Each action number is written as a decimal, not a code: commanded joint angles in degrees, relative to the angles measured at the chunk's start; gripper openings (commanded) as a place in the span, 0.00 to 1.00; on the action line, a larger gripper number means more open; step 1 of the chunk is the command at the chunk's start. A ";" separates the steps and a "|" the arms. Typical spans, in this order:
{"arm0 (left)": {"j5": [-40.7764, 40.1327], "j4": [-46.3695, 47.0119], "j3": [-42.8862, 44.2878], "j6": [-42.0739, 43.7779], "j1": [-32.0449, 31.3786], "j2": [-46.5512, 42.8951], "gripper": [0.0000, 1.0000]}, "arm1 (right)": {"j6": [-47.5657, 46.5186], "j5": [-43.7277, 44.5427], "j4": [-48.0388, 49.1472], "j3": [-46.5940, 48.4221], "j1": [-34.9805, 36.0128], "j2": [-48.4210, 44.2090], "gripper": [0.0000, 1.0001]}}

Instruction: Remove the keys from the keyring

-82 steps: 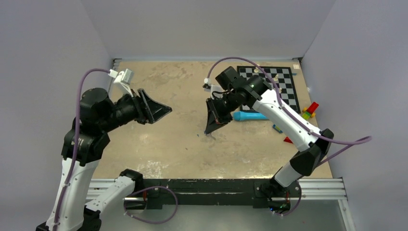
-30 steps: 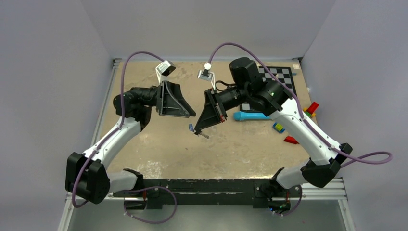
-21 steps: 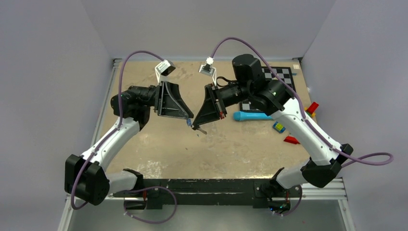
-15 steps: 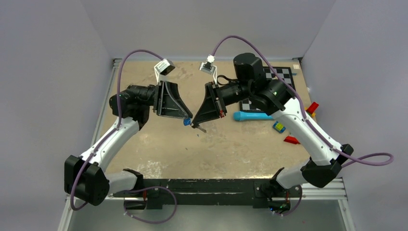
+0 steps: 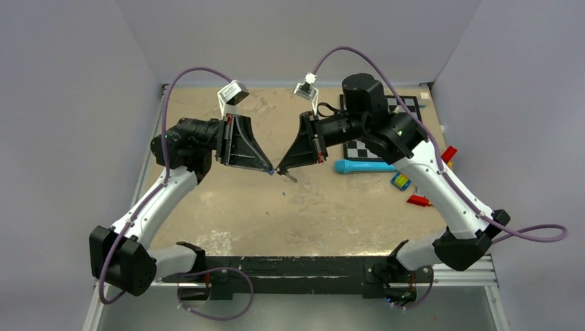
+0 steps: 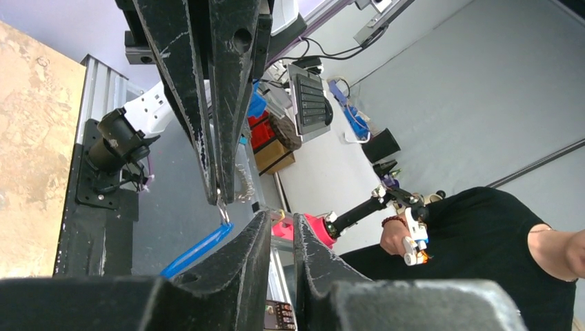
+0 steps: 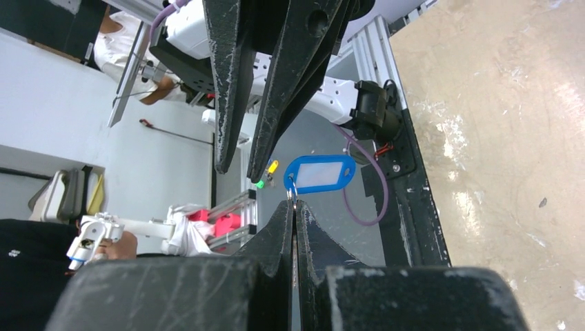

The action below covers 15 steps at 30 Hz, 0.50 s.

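Above the middle of the table my two grippers meet tip to tip. My right gripper (image 5: 278, 172) is shut on the small metal keyring (image 7: 292, 193). The bright blue oval tag (image 7: 319, 173) hangs off that ring just past the tips. A thin grey key (image 5: 291, 178) sticks out below the right gripper in the top view. My left gripper (image 6: 281, 216) shows a narrow gap with nothing between its fingers. In the left wrist view the blue tag (image 6: 196, 249) lies edge-on outside the left finger, not in the gap.
A long light-blue tube-shaped tool (image 5: 359, 166) lies right of the grippers. Behind it is a chessboard (image 5: 407, 114). A small blue-and-yellow block (image 5: 399, 182) and red pieces (image 5: 416, 201) sit near the table's right edge.
The left arm swung in from the left until its tips reached the tag. Its jaws narrowed on the way. The right gripper rose a lot and stayed shut on the ring.
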 commanded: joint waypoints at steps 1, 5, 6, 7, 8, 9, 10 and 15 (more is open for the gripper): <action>0.28 8.93 3.12 -1.52 -0.15 -1.27 0.19 | 0.73 0.96 2.43 -0.25 -0.45 -2.76 0.00; -3.86 2.62 4.78 3.46 1.14 -1.93 0.31 | -2.03 2.49 -2.65 0.46 -0.40 -2.20 0.00; -4.73 -1.26 5.23 6.00 1.21 -2.23 0.38 | -2.85 3.14 -4.06 0.58 -0.43 -2.09 0.00; -5.34 -3.45 5.50 8.79 1.22 -2.65 0.42 | -3.80 3.77 -5.32 0.79 -0.42 -2.05 0.00; -6.01 -10.31 5.55 13.12 1.26 -3.35 0.46 | -4.81 4.40 -6.90 1.10 -0.44 -1.75 0.00; -6.64 -18.07 5.48 18.33 1.18 -4.62 0.49 | -5.96 5.05 -8.93 1.74 -0.39 -1.34 0.00; -7.48 -27.41 5.65 26.23 1.16 -6.39 0.51 | -7.34 5.60 -10.66 2.41 -0.44 -1.06 0.00; -21.39 -95.22 19.13 75.09 0.45 -11.47 0.58 | -11.40 7.63 -15.42 4.66 -0.44 -0.49 0.00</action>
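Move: Just ahead of the left fingertips and slightly below them hangs the blue tag, about 2 cm forward, 1 cm right and 2 cm below the left hand, with the key about 5 cm to that hand's right, level front to back and 3 cm lower. Seen from the right hand, which already holds the keyring end, the tag lies some 3 cm left, 1 cm forward and 1 cm lower; the key hangs 1 cm back, 1 cm right and 2 cm below. Backing off from the tag with nothing in its grip, the left hand opens its nearly shut fingers to over half wide, rising about 3 cm and then also edging nearly 2 cm forward while it swings counter-clockwise. The right hand keeps its pinch on the keyring end and, after a brief pause, sinks some 2.5 cm, drifting right and tipping its fingers slightly down. ##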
